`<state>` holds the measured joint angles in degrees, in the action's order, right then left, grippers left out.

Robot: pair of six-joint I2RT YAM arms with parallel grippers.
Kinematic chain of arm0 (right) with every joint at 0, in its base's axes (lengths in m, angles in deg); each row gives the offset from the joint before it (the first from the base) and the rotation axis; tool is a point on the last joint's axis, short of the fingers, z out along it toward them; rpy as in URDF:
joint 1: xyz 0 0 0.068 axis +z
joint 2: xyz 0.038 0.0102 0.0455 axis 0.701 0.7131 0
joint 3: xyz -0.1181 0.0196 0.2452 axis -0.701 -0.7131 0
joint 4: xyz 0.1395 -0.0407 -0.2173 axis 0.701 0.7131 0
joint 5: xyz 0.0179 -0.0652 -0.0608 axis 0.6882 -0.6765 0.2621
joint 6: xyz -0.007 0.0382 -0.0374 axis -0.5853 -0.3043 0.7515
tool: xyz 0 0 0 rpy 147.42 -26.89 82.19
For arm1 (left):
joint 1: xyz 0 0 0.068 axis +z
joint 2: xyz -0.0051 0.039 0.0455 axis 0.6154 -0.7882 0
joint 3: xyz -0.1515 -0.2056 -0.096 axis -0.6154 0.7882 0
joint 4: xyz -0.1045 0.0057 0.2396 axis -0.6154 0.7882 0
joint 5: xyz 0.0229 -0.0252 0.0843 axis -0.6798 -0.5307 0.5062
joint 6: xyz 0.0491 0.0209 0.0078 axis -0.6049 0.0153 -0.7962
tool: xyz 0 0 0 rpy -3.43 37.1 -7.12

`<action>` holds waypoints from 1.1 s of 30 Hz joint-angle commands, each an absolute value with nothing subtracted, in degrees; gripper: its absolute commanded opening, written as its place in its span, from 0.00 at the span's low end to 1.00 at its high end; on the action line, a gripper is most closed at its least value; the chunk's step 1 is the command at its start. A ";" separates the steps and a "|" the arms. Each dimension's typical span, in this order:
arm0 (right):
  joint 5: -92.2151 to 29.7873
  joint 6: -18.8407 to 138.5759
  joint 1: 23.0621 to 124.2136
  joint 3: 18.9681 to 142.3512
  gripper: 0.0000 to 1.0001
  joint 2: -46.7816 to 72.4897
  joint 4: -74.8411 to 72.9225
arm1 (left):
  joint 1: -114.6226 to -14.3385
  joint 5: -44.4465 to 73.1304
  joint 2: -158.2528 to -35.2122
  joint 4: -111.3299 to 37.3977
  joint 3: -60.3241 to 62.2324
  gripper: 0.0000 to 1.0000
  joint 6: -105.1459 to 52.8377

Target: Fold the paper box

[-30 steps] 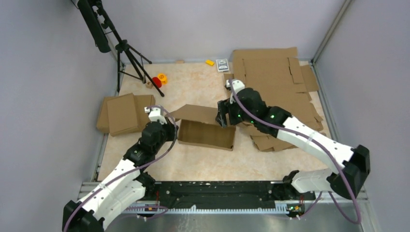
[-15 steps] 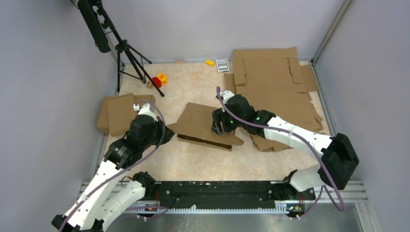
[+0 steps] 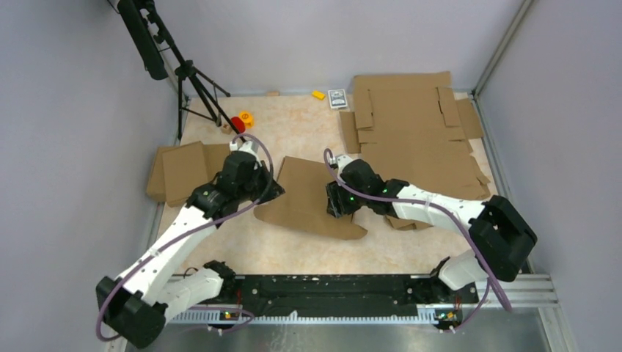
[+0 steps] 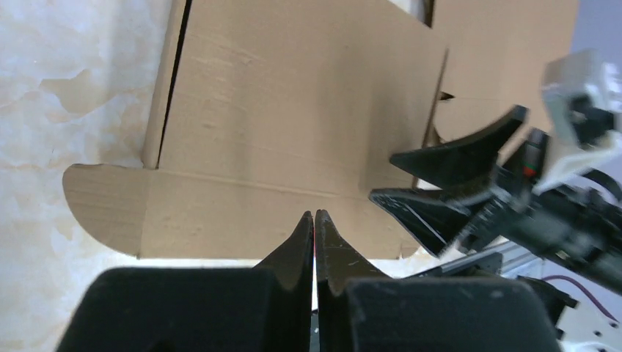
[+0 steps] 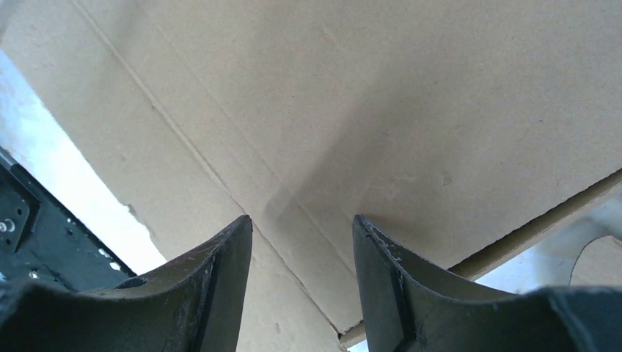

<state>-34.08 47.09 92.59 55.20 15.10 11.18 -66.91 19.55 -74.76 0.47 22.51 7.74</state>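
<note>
The paper box (image 3: 304,198) lies in the middle of the table, its wide brown lid panel folded down nearly flat, with a rounded flap at the near right corner. My left gripper (image 3: 273,192) is shut with nothing between its fingers, its tips at the lid's left edge (image 4: 314,214). My right gripper (image 3: 334,204) is open and sits low over the lid's right part, one finger on each side of a crease (image 5: 302,218). The lid (image 5: 367,88) fills the right wrist view. In the left wrist view the lid (image 4: 293,110) spreads ahead, and the right gripper's fingers (image 4: 455,176) show beyond it.
A pile of flat slotted cardboard sheets (image 3: 418,125) covers the back right. Smaller cardboard pieces (image 3: 183,172) lie at the left edge. A black tripod (image 3: 194,81) stands back left beside red and orange bits (image 3: 238,123). A yellow piece (image 3: 318,94) and a card box (image 3: 337,98) lie by the back wall.
The raised lid has come down over the open carton. My right gripper followed it down toward me, its fingers narrowing. My left gripper shut fully and swung to the lid's left edge.
</note>
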 commanded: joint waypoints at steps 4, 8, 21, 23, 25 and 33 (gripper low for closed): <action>-34.79 47.72 92.16 54.96 0.52 13.98 10.13 | -66.27 24.30 -85.77 -6.54 22.13 0.00 1.49; -35.50 48.47 91.17 57.51 0.52 12.52 13.38 | -64.69 22.87 -91.04 -7.38 22.15 0.00 0.54; -34.34 46.94 84.33 53.87 0.54 9.37 15.04 | -61.46 17.89 -97.51 -11.02 27.71 0.00 -0.80; -33.66 47.24 84.33 54.01 0.54 10.61 15.56 | -61.45 17.00 -98.21 -11.13 28.51 0.00 -0.80; -33.92 47.55 84.37 54.56 0.56 11.21 16.42 | -61.45 16.39 -98.52 -11.22 29.08 0.00 -1.05; -36.71 48.40 82.79 56.43 0.53 7.04 19.73 | -61.22 18.69 -92.69 -7.68 26.93 0.00 -4.24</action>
<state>-35.32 47.63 84.13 54.43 10.62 18.26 -61.38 17.06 -96.61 -11.31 27.50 -1.00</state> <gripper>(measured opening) 0.550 0.001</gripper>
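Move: The left hand hangs some 13 cm above the closed box lid: the lid's front left corner lies about 4 cm ahead of it and 1 cm to its left. The small boxes stand some 11 cm ahead and 26 cm to the left of that hand, 17 cm below it. For the right hand, low over the lid, the lid's front right corner is about 2 cm back and 6 cm to the right, a centimetre or two below; the front flap's middle is roughly 3 cm back, 6 cm left and 2 cm below. Down by nearly 12 cm and some 4 cm forward, the closed left fingers descend to the lid's front left corner, tipping about 15 degrees steeper, and settle there, touching the lid. The right hand first stays put, then shifts about 5.5 cm right and 2 cm forward, lifting briefly and sinking again by the lid's right edge, turning slightly clockwise, fingers still half open. ##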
